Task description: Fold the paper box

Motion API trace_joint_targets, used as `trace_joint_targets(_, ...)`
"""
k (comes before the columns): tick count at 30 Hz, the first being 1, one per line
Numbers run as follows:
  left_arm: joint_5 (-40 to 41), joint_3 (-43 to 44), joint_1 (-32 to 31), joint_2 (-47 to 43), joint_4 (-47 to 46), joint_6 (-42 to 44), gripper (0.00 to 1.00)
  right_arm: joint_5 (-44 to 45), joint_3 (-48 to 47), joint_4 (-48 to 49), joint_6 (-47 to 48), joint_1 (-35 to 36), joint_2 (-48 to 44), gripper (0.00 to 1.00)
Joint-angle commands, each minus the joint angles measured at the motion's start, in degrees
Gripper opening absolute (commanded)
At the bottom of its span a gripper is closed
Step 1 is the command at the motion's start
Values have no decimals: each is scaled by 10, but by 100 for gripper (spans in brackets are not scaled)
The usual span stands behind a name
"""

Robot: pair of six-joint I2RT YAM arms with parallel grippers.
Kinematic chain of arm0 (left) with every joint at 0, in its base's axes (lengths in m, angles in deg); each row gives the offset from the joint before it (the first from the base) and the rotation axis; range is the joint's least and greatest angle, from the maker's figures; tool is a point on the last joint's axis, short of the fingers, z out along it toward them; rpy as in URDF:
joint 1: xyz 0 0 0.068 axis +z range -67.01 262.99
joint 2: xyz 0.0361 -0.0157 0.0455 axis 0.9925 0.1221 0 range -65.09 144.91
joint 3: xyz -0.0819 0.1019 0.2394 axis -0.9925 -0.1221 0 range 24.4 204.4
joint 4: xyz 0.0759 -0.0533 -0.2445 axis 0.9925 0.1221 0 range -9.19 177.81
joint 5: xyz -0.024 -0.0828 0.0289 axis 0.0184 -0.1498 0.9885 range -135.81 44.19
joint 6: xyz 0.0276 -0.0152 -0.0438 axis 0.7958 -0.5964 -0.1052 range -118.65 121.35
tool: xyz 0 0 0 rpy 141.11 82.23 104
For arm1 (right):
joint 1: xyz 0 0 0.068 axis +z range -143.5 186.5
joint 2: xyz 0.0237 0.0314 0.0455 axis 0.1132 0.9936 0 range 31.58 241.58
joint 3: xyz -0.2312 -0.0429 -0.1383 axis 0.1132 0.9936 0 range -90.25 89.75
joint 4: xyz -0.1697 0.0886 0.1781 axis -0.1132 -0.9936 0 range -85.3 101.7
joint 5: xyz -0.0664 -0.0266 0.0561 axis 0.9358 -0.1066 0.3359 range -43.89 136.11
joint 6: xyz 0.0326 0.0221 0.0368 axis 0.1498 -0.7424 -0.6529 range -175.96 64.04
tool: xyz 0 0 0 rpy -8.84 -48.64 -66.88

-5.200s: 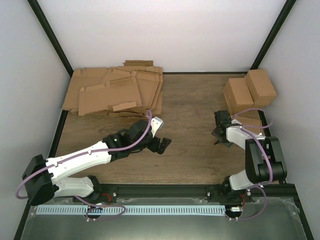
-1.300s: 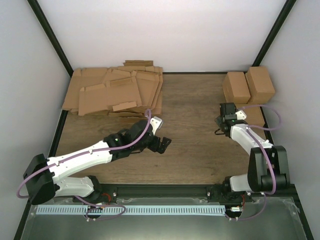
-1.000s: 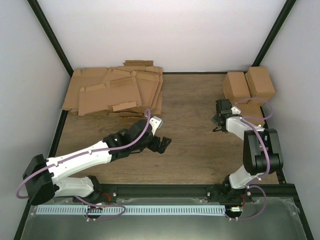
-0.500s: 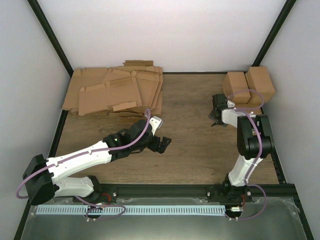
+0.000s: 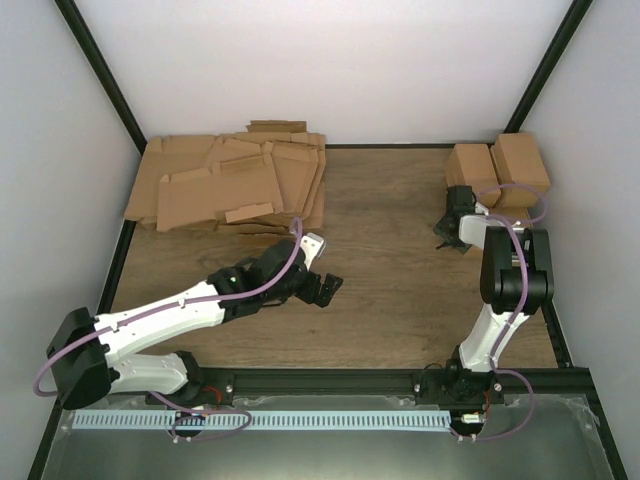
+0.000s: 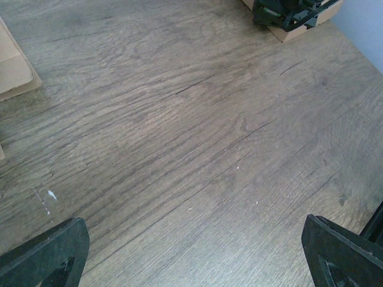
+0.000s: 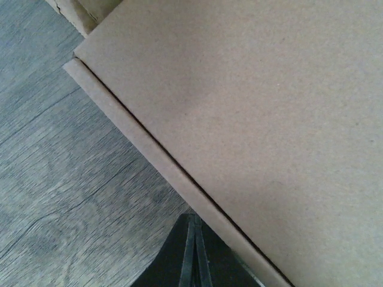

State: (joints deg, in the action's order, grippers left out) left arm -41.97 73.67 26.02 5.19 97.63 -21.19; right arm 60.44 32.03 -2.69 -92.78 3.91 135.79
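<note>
The paper box (image 7: 269,107) is a wide, shallow brown carton that fills most of the right wrist view, its long side edge running diagonally. From above, only a strip of the paper box (image 5: 512,214) shows at the right table edge, under my right arm. My right gripper (image 7: 192,218) is shut with nothing between its fingers, its tip against the carton's side edge; from above the right gripper (image 5: 449,228) sits just left of the carton. My left gripper (image 5: 325,290) hangs open over bare wood mid-table, and the left gripper (image 6: 194,254) holds nothing.
Two taller brown cartons (image 5: 497,168) stand at the back right, right behind the paper box. A spread pile of flat die-cut cardboard sheets (image 5: 230,185) covers the back left. Black frame posts and white walls bound the wooden table (image 5: 390,280).
My right gripper, now shut, has swung from left of the carton towards the back right, closer to the two tall cartons. The left arm has stayed put.
</note>
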Motion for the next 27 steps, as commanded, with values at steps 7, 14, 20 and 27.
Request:
trace_joint_targets(7,-1,11,3,12,-10,-4,100,-18,8,-1,0,6,-34,1)
trace_joint_targets(14,-2,14,3,19,-14,-3,100,31,70,-23,-81,27,-148,1)
trace_joint_targets(20,7,13,3,10,-9,-4,100,75,85,-85,-171,-3,-182,1)
trace_joint_targets(27,12,8,3,-1,-4,-5,100,66,139,-83,-229,-63,-215,1)
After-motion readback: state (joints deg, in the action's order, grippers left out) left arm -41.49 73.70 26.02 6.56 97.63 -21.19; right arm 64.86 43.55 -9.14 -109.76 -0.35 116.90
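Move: The right hand, fingers shut and low down, is beside the left side of the newly folded box, whose middle lies about 10 cm to its right, level with it fore and aft. The left back box stands some 14 cm ahead and 4 cm to the right, the right back box about 15 cm ahead and 16 cm to the right. From the idle left hand the folded box lies roughly 19 cm ahead, 44 cm right and 15 cm below. Back towards its base, about 7.5 cm in all, the right hand arcs round the folded box's near-left corner: it first comes free of the left side, edging a little left and rising some 6 cm, then swings right and starts to sink towards the near side. The wrist turns about 20 degrees clockwise and the fingers stay shut. ##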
